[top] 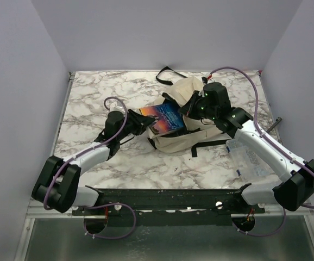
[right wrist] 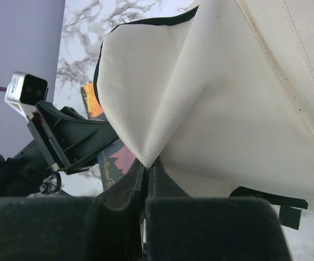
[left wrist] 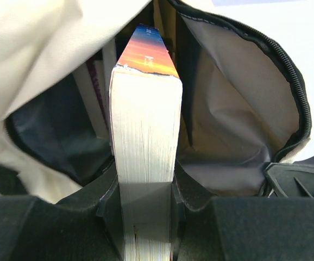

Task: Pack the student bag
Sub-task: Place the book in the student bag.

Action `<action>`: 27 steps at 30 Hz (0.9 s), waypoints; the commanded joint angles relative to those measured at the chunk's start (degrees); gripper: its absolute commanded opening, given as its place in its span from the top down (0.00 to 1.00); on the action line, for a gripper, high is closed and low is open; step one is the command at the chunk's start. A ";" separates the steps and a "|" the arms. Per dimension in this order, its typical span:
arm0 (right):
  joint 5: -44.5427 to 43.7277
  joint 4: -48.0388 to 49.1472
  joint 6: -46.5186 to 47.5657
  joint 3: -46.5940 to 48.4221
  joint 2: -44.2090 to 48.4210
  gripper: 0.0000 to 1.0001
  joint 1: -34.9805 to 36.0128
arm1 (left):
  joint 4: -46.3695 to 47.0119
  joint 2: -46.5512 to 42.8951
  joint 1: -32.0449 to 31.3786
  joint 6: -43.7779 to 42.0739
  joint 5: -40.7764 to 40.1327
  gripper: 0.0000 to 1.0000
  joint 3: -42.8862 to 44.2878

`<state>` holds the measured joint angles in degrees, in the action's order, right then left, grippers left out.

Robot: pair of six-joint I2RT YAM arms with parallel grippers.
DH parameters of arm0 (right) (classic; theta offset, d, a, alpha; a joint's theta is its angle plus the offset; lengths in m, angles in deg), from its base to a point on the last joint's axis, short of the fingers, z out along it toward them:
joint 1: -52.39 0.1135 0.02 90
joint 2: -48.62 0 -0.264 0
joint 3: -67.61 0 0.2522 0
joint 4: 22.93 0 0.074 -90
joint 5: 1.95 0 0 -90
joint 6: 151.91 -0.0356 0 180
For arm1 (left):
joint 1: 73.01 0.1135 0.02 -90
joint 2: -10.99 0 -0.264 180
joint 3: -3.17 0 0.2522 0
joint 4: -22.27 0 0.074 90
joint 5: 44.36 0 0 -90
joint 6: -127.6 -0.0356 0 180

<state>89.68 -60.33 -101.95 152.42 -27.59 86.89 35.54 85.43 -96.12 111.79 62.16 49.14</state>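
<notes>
The cream student bag (top: 181,117) lies mid-table with its black-zippered mouth facing left. My left gripper (top: 140,124) is shut on a thick book (top: 165,118) with an orange-and-blue cover. In the left wrist view that book (left wrist: 146,136) stands on edge between my fingers (left wrist: 107,209), its far end inside the bag's dark opening (left wrist: 227,125), beside other books (left wrist: 94,92). My right gripper (top: 192,107) is shut on a fold of the bag's cream fabric (right wrist: 151,155) and holds the flap up. The right wrist view also shows the book cover (right wrist: 116,163) and the left gripper (right wrist: 64,141).
A clear plastic box (top: 249,157) lies on the marble table (top: 92,98) under my right arm. Black straps (top: 168,76) trail behind the bag and in front of it (top: 208,145). Purple walls close in on the left, the back and the right.
</notes>
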 commanded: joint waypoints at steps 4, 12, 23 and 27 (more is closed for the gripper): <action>5.73 5.13 -1.04 0.42 1.26 0.99 0.11 | 15.37 12.86 -10.35 3.66 -4.39 1.00 14.29; 5.39 4.08 -0.78 -1.60 2.22 0.99 -0.18 | 19.65 32.79 -19.70 9.83 -25.08 1.00 26.56; 2.71 2.42 1.30 -3.19 3.95 0.99 -0.50 | 11.77 28.40 -19.37 2.28 -18.03 0.34 22.02; 1.64 0.92 2.70 -3.18 4.31 0.99 -0.50 | 9.99 23.19 -17.99 -0.56 -9.58 0.03 16.36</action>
<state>91.97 -59.50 -100.96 149.34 -25.51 86.38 45.50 116.37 -115.60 115.42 43.67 70.45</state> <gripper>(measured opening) 0.014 0.884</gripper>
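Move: The left hand already grips the blue-and-orange book by its end, with the book's middle some 5 cm to the right. The student bag's open compartment lies about 14 cm to the right, 1 cm ahead and 8 cm below; the loose black strap is roughly 19 cm ahead, 8 cm right and 15 cm below. From the right hand, which keeps the bag's flap pinched, the compartment is about 3 cm back, 3 cm right and 14 cm below. Still gripping the book by its end, the left hand pushes it into the bag's mouth, going some 17 cm to the right, about 5 cm forward and slightly down with hardly any wrist turn. There the fingers open wide and let go, and the hand starts to ease back left a couple of centimetres. The right hand keeps its pinch on the flap, holding the bag open. ##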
